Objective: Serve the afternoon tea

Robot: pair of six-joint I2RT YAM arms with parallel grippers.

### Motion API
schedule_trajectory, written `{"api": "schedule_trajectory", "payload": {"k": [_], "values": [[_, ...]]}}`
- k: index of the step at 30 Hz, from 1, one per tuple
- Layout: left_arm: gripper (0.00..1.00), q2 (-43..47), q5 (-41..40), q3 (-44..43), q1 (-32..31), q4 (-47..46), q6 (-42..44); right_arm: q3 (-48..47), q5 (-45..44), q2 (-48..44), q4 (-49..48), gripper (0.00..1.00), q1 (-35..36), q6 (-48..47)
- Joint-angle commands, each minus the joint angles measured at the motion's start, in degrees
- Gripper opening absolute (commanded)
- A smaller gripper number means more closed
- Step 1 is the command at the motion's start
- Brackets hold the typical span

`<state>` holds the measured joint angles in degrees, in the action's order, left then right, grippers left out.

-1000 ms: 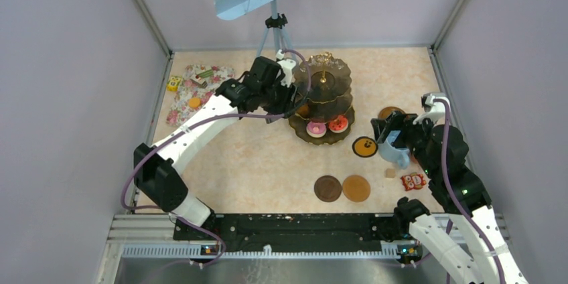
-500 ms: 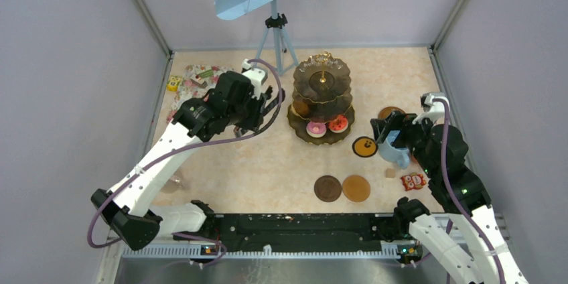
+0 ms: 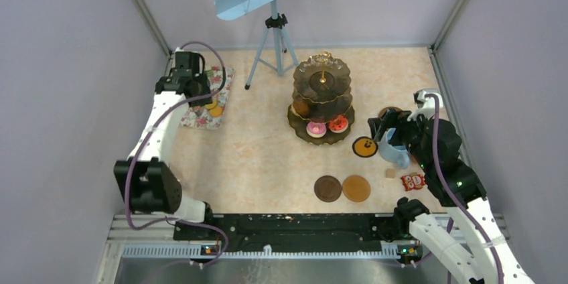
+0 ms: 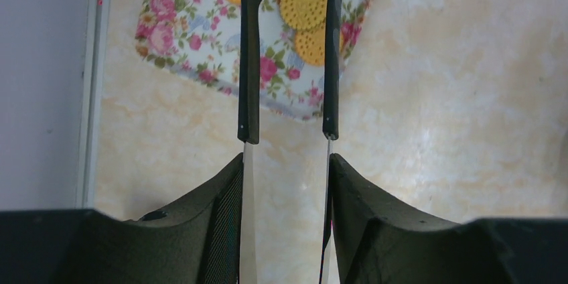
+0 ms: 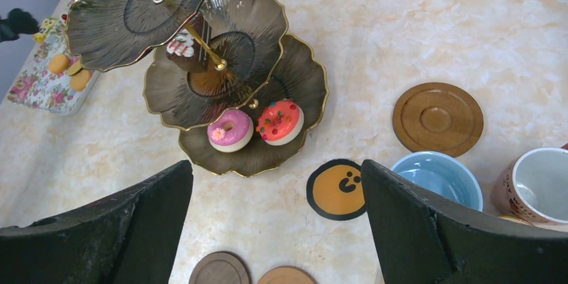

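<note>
The dark three-tier stand (image 3: 321, 96) holds a pink cake (image 5: 231, 130), a red cake (image 5: 280, 122) and a chocolate cake (image 5: 181, 49). My left gripper (image 3: 194, 86) is at the far left, shut on the black tongs (image 4: 249, 63). The tong tips reach over orange tarts (image 4: 306, 4) on the floral mat (image 4: 201, 49). My right gripper (image 5: 274, 163) is open and empty, above the table beside the light blue mug (image 5: 439, 177). An orange-brown mug (image 5: 536, 193) stands right of it. Brown coasters (image 3: 327, 188) (image 3: 356, 188) (image 5: 437, 118) lie near.
An orange smiley coaster (image 3: 365, 147) lies between the stand and the blue mug. A red packet (image 3: 413, 181) and a small cube (image 3: 389, 173) lie at the right. A tripod with a blue board (image 3: 271, 23) stands at the back. Walls close in on both sides.
My left arm has swung from beside the stand to the far left, over the floral mat. My right arm has barely moved.
</note>
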<state>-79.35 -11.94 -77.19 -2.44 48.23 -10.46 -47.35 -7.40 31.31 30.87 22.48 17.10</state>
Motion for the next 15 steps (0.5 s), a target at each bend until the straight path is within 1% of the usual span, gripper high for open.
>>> {"api": "schedule_trajectory", "payload": {"k": [1, 6, 11, 15], "values": [[0.50, -9.5, -2.7, -5.2, 0.7, -10.3, -3.8, -1.3, 0.8, 0.5, -2.5, 0.94, 0.7, -0.9], [0.52, -17.7, -4.7, -9.8, 1.2, -11.4, -6.5, -0.1, 0.7, 0.7, -3.4, 0.94, 0.7, -0.5], [0.54, -22.4, -6.8, -10.2, 1.4, -14.2, -9.0, 0.7, 0.9, 1.1, -4.1, 0.94, 0.7, 0.0], [0.54, -26.0, -7.0, -11.6, 2.0, -15.6, -9.4, 0.4, 0.4, 1.7, -4.0, 0.94, 0.7, -0.5]]}}
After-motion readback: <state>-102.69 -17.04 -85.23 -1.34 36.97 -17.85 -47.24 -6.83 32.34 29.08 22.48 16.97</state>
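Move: The left hand holds the tongs over the near edge of the floral tray. The small brown-and-white cake lies about 22 cm ahead, 4 cm left and 19 cm below it. Nearer are the single cookie, 13 cm ahead and 4 cm left, and the cookie pair, 13 cm ahead and 2 cm right, both some 20 cm down; the green roll sits 26 cm ahead, 2 cm left. From the idle right hand the cake is roughly 34 cm ahead, 64 cm left and 26 cm below. Forward and down in one slanting sweep, the left arm carries the held tongs over the cookies towards the brown-and-white cake on the tray's far half, about 10 cm out and 7.5 cm lower, quick at first and then slowing. The wrist turns some 10 degrees counter-clockwise, and the fingers ease open slightly, so the tongs' arms spread a little. ##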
